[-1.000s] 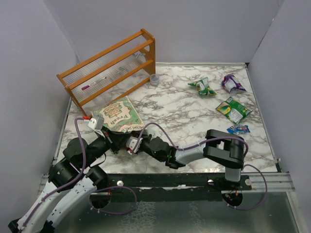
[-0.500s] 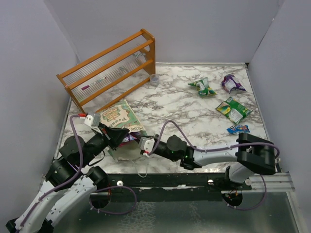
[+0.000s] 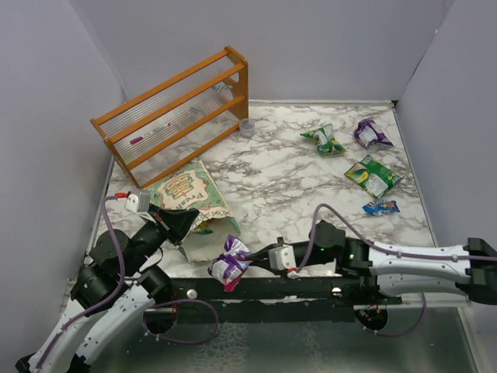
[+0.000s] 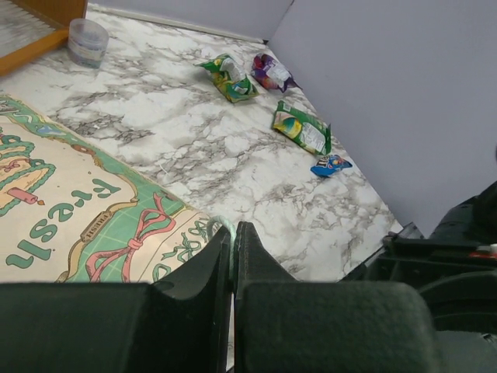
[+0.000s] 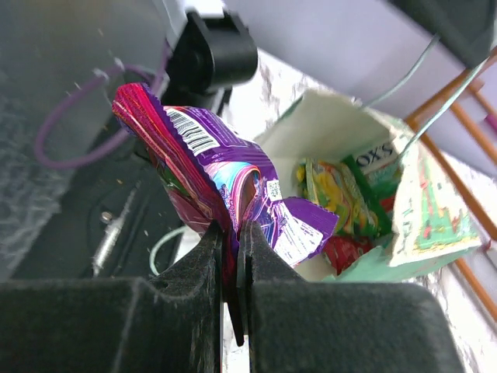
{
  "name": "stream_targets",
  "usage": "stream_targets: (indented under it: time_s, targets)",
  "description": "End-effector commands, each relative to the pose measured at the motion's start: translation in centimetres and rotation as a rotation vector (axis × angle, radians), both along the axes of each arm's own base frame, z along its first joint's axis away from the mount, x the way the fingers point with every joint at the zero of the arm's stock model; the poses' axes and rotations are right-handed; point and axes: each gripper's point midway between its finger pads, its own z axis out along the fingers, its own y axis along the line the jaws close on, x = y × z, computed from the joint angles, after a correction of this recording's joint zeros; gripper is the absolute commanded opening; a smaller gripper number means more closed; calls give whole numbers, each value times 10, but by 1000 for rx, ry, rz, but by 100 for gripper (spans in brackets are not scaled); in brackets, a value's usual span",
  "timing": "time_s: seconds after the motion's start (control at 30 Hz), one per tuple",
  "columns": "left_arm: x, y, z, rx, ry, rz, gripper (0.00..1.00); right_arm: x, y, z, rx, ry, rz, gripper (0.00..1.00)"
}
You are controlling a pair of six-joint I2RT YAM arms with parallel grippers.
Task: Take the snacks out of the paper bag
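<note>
The paper bag lies on its side at the table's near left, printed front up, its mouth toward the near edge. My left gripper is shut on the bag's green cord handle at the mouth. My right gripper is shut on a purple snack packet, held clear of the bag over the near edge. In the right wrist view the purple packet sits before the bag's cream inside, where a green-yellow packet and a red packet still lie.
Several packets lie at the far right: green, purple, green, blue. An orange wooden rack stands at the back left, with a small clear cup beside it. Grey walls enclose the table.
My right gripper has drawn back out of the bag's mouth toward the near edge, bringing the purple packet out. The left gripper kept its hold and shifted slightly to the left.
</note>
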Motion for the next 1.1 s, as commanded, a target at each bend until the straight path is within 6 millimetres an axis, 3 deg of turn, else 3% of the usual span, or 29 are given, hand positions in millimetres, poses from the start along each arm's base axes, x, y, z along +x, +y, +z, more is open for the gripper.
stream_targets:
  time_s: [0.0, 0.13, 0.27, 0.43, 0.63, 0.7, 0.8, 0.87, 0.97, 1.07]
  targets:
    - [4, 6, 2, 11, -8, 38, 0, -11, -29, 44, 80, 44, -7, 1]
    - [10, 5, -4, 37, 27, 55, 0, 37, -61, 87, 214, 10, -318, 1]
    - [11, 2, -7, 48, 41, 49, 0, 84, -102, 107, 310, -50, -630, 1]
    - [10, 3, -6, 43, 34, 48, 0, 125, -146, 106, 391, -53, -973, 1]
    - [9, 5, -5, 34, 29, 55, 0, 157, -181, 94, 447, -94, -1294, 1]
    - [9, 5, -5, 34, 29, 54, 0, 179, -185, 75, 396, -63, -1398, 1]
    - [9, 3, -6, 37, 30, 48, 0, 227, -184, 24, 265, 143, -1485, 1]
    - [10, 2, -7, 42, 34, 42, 0, 256, -191, 1, 247, 265, -1514, 1]
    - [10, -1, -9, 52, 43, 30, 0, 282, -203, -14, 206, 199, -1587, 1]
    - [11, -4, -10, 62, 49, 23, 0, 309, -238, -33, 121, 105, -1786, 1]
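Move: The right hand, just outside the paper bag's mouth, already holds the purple snack; its clear table spot lies about 30 cm ahead, 24 right and 17 below. At that table height, the green bag is some 38 ahead and 27 right, the green packet 25 ahead and 43 right, the second purple bag 40 ahead and 43 right. From the left hand, the spot is roughly 16 ahead, 37 right, 27 below. Up, then down, the right hand swings the held snack clockwise about 35 cm forward-right towards the green bag. ##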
